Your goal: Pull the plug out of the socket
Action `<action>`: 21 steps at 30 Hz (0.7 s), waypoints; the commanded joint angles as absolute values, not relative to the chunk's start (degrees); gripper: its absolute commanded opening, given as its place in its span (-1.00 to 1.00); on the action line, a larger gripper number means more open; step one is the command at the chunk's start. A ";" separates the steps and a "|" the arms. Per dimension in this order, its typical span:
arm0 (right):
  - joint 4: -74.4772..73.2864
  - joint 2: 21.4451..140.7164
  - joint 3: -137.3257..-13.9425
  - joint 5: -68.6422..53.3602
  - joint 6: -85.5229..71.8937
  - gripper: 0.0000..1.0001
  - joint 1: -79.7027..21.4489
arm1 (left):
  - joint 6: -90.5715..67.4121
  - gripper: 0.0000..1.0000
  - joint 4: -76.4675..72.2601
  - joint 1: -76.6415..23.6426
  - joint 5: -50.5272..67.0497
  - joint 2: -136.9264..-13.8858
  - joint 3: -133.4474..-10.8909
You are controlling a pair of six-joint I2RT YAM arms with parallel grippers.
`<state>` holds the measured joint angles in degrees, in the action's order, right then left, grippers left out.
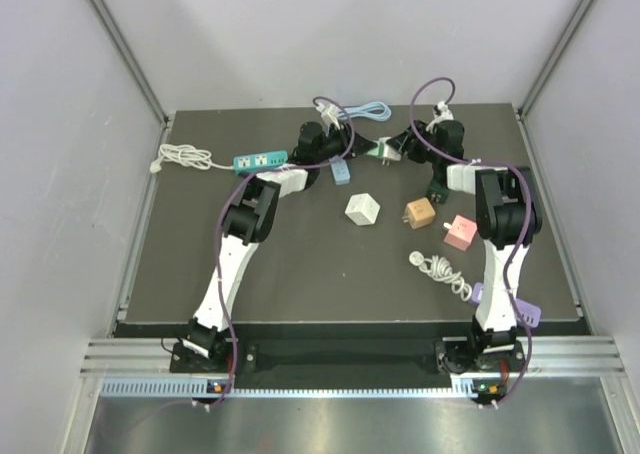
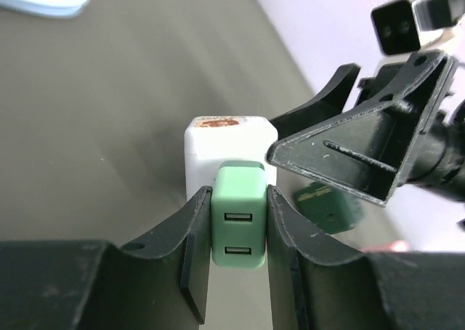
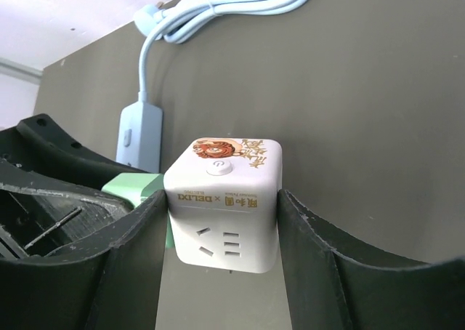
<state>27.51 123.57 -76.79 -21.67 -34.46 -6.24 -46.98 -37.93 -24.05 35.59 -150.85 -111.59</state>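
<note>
A mint-green plug [image 2: 238,224] with two USB ports is pinched between the fingers of my left gripper [image 2: 236,193], which is shut on it. Its far end sits against a white cube socket [image 2: 218,145] with no gap showing. In the right wrist view the same socket [image 3: 225,206] is clamped by my right gripper [image 3: 221,199], with the green plug [image 3: 134,188] sticking out of its left side. Both grippers meet nose to nose above the back middle of the table, around the socket [image 1: 383,152].
On the dark mat lie a teal power strip [image 1: 260,161] with a white cord [image 1: 183,157], a coiled light-blue cable [image 1: 365,112], a blue adapter [image 1: 341,173], white [image 1: 362,211], orange [image 1: 419,215] and pink [image 1: 460,233] cubes, a dark green adapter [image 1: 436,189] and a white cable [image 1: 440,271].
</note>
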 commanded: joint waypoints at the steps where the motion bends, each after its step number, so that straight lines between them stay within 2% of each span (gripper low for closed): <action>1: 31.04 124.63 -78.22 -20.04 -36.74 -1.00 -4.04 | -29.92 -1.00 -29.93 -24.77 30.00 -142.49 -108.55; 2: 30.33 123.85 -78.22 -18.56 -35.26 -1.00 -4.39 | -24.31 -1.00 -26.40 -27.48 22.58 -140.56 -107.59; 3: 29.54 123.32 -77.96 -17.50 -34.37 -1.00 -4.66 | -20.08 -1.00 -23.06 -28.64 20.15 -137.49 -106.88; 6: 27.34 121.12 -77.26 -13.46 -31.03 -1.00 -5.36 | -18.71 -1.00 -27.32 -29.10 19.85 -134.74 -101.70; 9: 25.58 119.45 -76.64 -9.85 -28.30 -1.00 -5.62 | -28.71 -1.00 -34.35 -26.20 26.96 -137.53 -100.54; 12: 25.05 118.74 -76.38 -8.53 -27.60 -1.00 -5.63 | -50.74 -1.00 -53.28 -21.72 35.47 -145.50 -102.04; 13: 24.87 119.00 -76.55 -8.70 -27.60 -1.00 -5.63 | -62.46 -1.00 -62.75 -19.97 36.73 -147.98 -104.04; 15: 24.70 119.44 -77.25 -9.22 -27.95 -1.00 -5.63 | -68.18 -1.00 -65.92 -19.16 37.61 -152.20 -106.16; 18: 24.61 120.23 -77.87 -10.28 -28.56 -1.00 -5.63 | -58.93 -1.00 -54.27 -19.95 36.75 -146.91 -104.69; 19: 24.70 120.32 -77.78 -10.37 -28.56 -1.00 -5.63 | -47.23 -1.00 -48.31 -20.73 34.22 -144.34 -102.85; 21: 25.31 120.06 -77.52 -10.55 -28.48 -1.00 -5.63 | -35.74 -1.00 -35.15 -23.63 29.47 -138.03 -101.69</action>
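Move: About 5 cm to the left hand's right, level with it, sits the white socket held in the right hand; the green plug in the left fingers is still in it. From the left hand, the light blue strip lies some 9 cm left, 3 cm back and 8 cm below, and the loose white cube 16 cm back. From the right hand, the plug is about 5 cm left; the dark green cube lies roughly 14 cm right and 10 cm back, well below. Rocking first, the left hand eases about 1 cm back and up, rolling its left side up some 15 degrees, then unrolls and pulls the pinched green plug quickly some 7 cm left and 4 cm forward, sinking slightly, away from the socket. The right hand keeps its grip on the white socket and, late on, draws it about 4 cm right, turning slightly clockwise. ##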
